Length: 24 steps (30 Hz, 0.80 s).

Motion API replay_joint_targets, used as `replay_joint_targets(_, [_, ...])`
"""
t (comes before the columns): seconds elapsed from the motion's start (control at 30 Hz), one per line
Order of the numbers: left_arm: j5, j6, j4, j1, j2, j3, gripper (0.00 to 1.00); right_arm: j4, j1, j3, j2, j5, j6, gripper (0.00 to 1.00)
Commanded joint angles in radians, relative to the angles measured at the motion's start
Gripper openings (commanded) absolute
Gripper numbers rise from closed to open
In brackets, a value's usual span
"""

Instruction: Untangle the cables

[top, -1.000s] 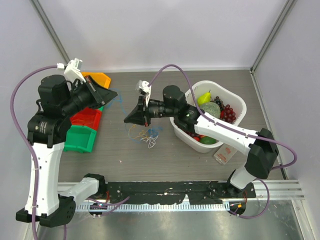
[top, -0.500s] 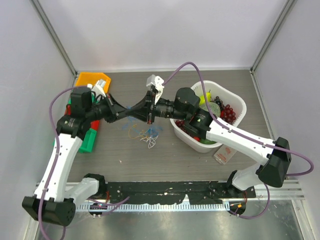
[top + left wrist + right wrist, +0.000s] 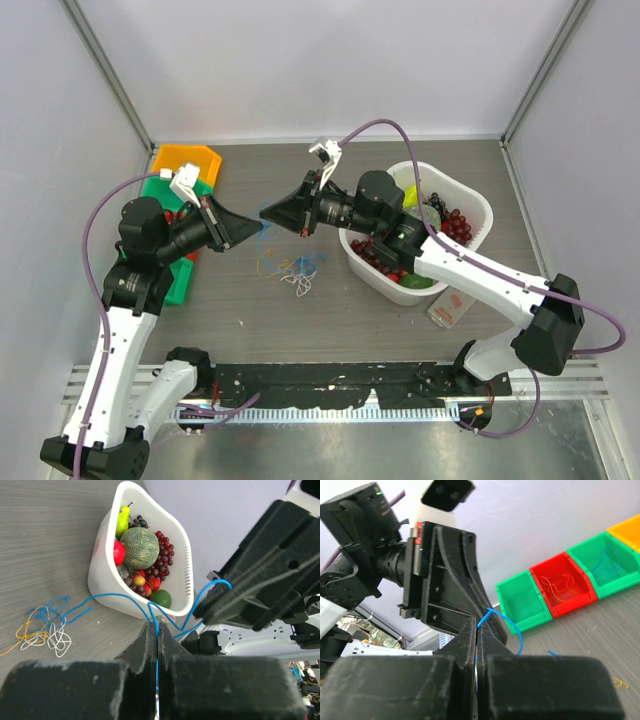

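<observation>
The cables (image 3: 290, 270) lie as a small clump of blue, orange-tan and white wires on the table; the clump also shows in the left wrist view (image 3: 44, 630). My left gripper (image 3: 257, 229) is shut on a blue cable (image 3: 150, 611) that runs down to the clump. My right gripper (image 3: 266, 214) is shut on the same blue cable (image 3: 514, 626), a short way along it. The two gripper tips nearly touch above the table, roughly over the clump. In the wrist views the left jaws (image 3: 157, 625) and the right jaws (image 3: 477, 621) are pressed together on the blue wire.
A white basket (image 3: 478, 205) of fruit stands right of the clump. Green, red and orange bins (image 3: 192, 160) line the left side; the red bin (image 3: 562, 586) holds orange wires and a green bin (image 3: 606, 562) blue ones. A small bottle (image 3: 450, 305) lies by the basket.
The left arm has moved down and slightly to the right and its gripper now points right. The right gripper has shifted slightly back. Both stay shut, tips close together over the table.
</observation>
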Motion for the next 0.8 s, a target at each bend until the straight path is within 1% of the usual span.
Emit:
replay_joint_targets(0.0, [0.039, 0.030, 0.148, -0.001, -0.032, -0.026, 0.00, 0.029, -0.049, -0.034, -0.053, -0.022, 0.132, 0.01])
replay_joint_targets(0.1, [0.066, 0.033, 0.194, -0.001, -0.042, -0.046, 0.00, 0.067, -0.075, -0.053, -0.057, -0.052, 0.193, 0.01])
replay_joint_targets(0.17, [0.081, 0.034, 0.214, 0.000, -0.044, -0.056, 0.02, 0.088, -0.085, -0.053, -0.050, -0.074, 0.230, 0.01])
replay_joint_targets(0.3, [0.099, 0.022, 0.265, -0.001, -0.044, -0.082, 0.12, 0.105, -0.088, -0.036, -0.028, -0.105, 0.271, 0.01])
replay_joint_targets(0.47, [0.096, 0.024, 0.276, 0.000, -0.030, -0.077, 0.18, 0.191, -0.089, -0.037, -0.004, -0.169, 0.369, 0.01])
replay_joint_targets(0.53, [0.084, 0.024, 0.285, 0.000, -0.029, -0.074, 0.21, 0.234, -0.089, -0.045, 0.005, -0.194, 0.420, 0.01])
replay_joint_targets(0.6, [0.082, 0.024, 0.297, 0.000, -0.029, -0.073, 0.27, 0.255, -0.089, -0.047, 0.009, -0.206, 0.456, 0.01])
replay_joint_targets(0.73, [0.124, 0.017, 0.343, 0.000, -0.039, -0.086, 0.37, 0.273, -0.089, -0.041, 0.019, -0.206, 0.491, 0.01])
replay_joint_targets(0.77, [0.136, 0.017, 0.353, 0.000, -0.044, -0.089, 0.38, 0.269, -0.089, -0.031, 0.024, -0.204, 0.491, 0.01])
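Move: The blue cable is pinched in both hands' fingertips, with a short slack piece between them. From the left hand, the cable tangle on the table is about 5 cm ahead, 8 cm right and 34 cm below; the fruit basket is some 13 cm ahead, 33 cm right and 28 cm below. From the right hand, the tangle is roughly 5 cm ahead, 3 cm left and 38 cm below. The blue cable comes free of the left hand's pinch as its fingers part to about a third open, that hand easing up some 2 cm with its tips tilting up. The right hand keeps its pinch, dips forward, down and to the right about 3.5 cm, then draws back and up past its starting height, rolling about 20 degrees. ##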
